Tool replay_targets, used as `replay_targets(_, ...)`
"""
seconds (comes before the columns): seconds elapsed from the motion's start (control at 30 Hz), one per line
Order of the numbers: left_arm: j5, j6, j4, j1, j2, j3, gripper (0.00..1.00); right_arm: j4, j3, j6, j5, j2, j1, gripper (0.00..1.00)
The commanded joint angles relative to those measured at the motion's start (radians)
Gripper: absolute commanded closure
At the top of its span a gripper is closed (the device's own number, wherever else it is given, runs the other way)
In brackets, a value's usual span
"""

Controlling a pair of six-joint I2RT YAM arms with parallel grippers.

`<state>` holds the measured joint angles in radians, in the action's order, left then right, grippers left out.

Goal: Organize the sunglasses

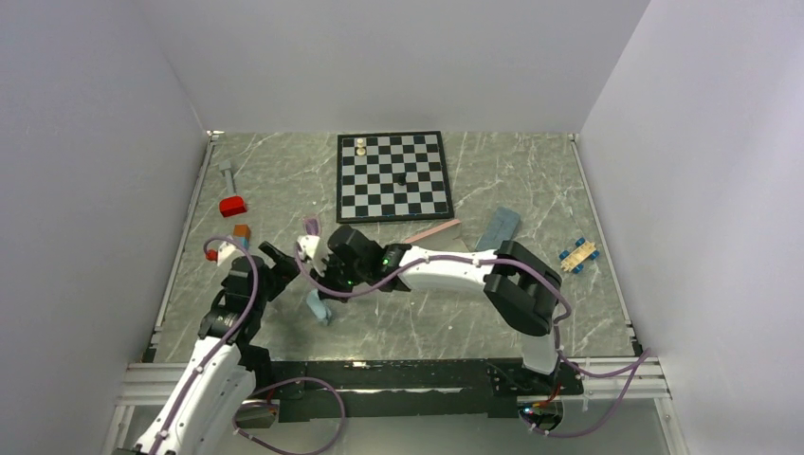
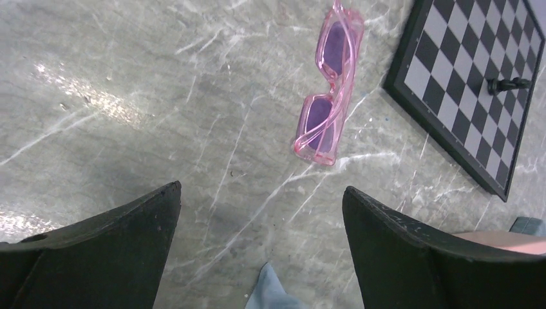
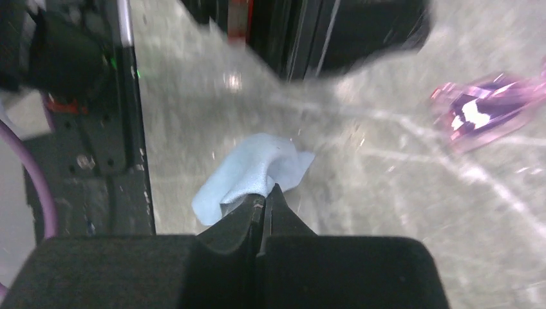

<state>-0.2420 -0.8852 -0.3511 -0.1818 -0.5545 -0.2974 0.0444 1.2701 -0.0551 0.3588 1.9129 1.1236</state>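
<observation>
The purple-pink sunglasses (image 2: 328, 96) lie folded on the marble table (image 2: 116, 84), ahead of my left gripper (image 2: 261, 212), which hangs open over bare table with nothing between its fingers. From above, the same pair (image 1: 311, 226) sits just left of the chessboard. My right gripper (image 3: 265, 193) is shut on a light-blue cloth (image 3: 251, 170), pinching its upper fold; the sunglasses (image 3: 489, 112) show blurred at the right of that view. In the top view the right gripper (image 1: 320, 287) reaches left with the cloth (image 1: 318, 308) hanging below it, close beside the left gripper (image 1: 283, 265).
A chessboard (image 1: 393, 176) with a few pieces lies at the back centre. A pink case (image 1: 431, 231) and a grey-blue case (image 1: 499, 227) lie in front of it. A red block (image 1: 232, 206), small blocks (image 1: 228, 248) and a blue-wheeled toy (image 1: 577, 256) sit near the sides.
</observation>
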Motion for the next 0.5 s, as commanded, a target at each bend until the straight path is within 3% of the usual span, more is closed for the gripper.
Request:
replay_targets(0.0,-0.068,-0.001,-0.02,0.005,0.059,-0.004,0.01,0.097,0.172,0.038,-0.054,-0.019,0.007,1.0)
replay_targets(0.2,-0.083,-0.006,-0.018,0.006,0.126,0.012,0.01,0.105,0.197,0.091,-0.097,-0.049,0.008,1.0)
replay_targets(0.33,-0.061,0.004,-0.011,0.005,0.12,0.013,0.01,0.206,0.065,0.089,-0.333,-0.073,-0.005,1.0)
replay_targets(0.47,-0.02,0.034,0.014,0.006,0.089,0.005,0.01,0.348,-0.073,0.064,-0.723,-0.081,-0.014,0.97)
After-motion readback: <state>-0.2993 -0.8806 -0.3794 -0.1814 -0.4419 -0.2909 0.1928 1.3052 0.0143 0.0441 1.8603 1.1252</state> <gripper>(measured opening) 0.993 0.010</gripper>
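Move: The small blue cloth is already pinched in my right fingers, its middle about 3 cm below them and 2 cm back. From this hand, the open pink case lies some 10 cm ahead and 26 cm to the right, the pink sunglasses about 13 cm ahead and 1 cm left, both roughly 6 cm lower. From my open left hand, that case lies about 3 cm ahead and 36 cm right, the cloth 9 cm back and 9 cm right. I whip the cloth with my right hand: quickly up about 7 cm, drifting left and forward, then sharply back to the right and down some 6 cm each way, still edging forward on the case's side of the sunglasses. My shut fingers keep their pinch while the wrist swings about 15 degrees clockwise. My open left hand rises a couple of centimetres. ##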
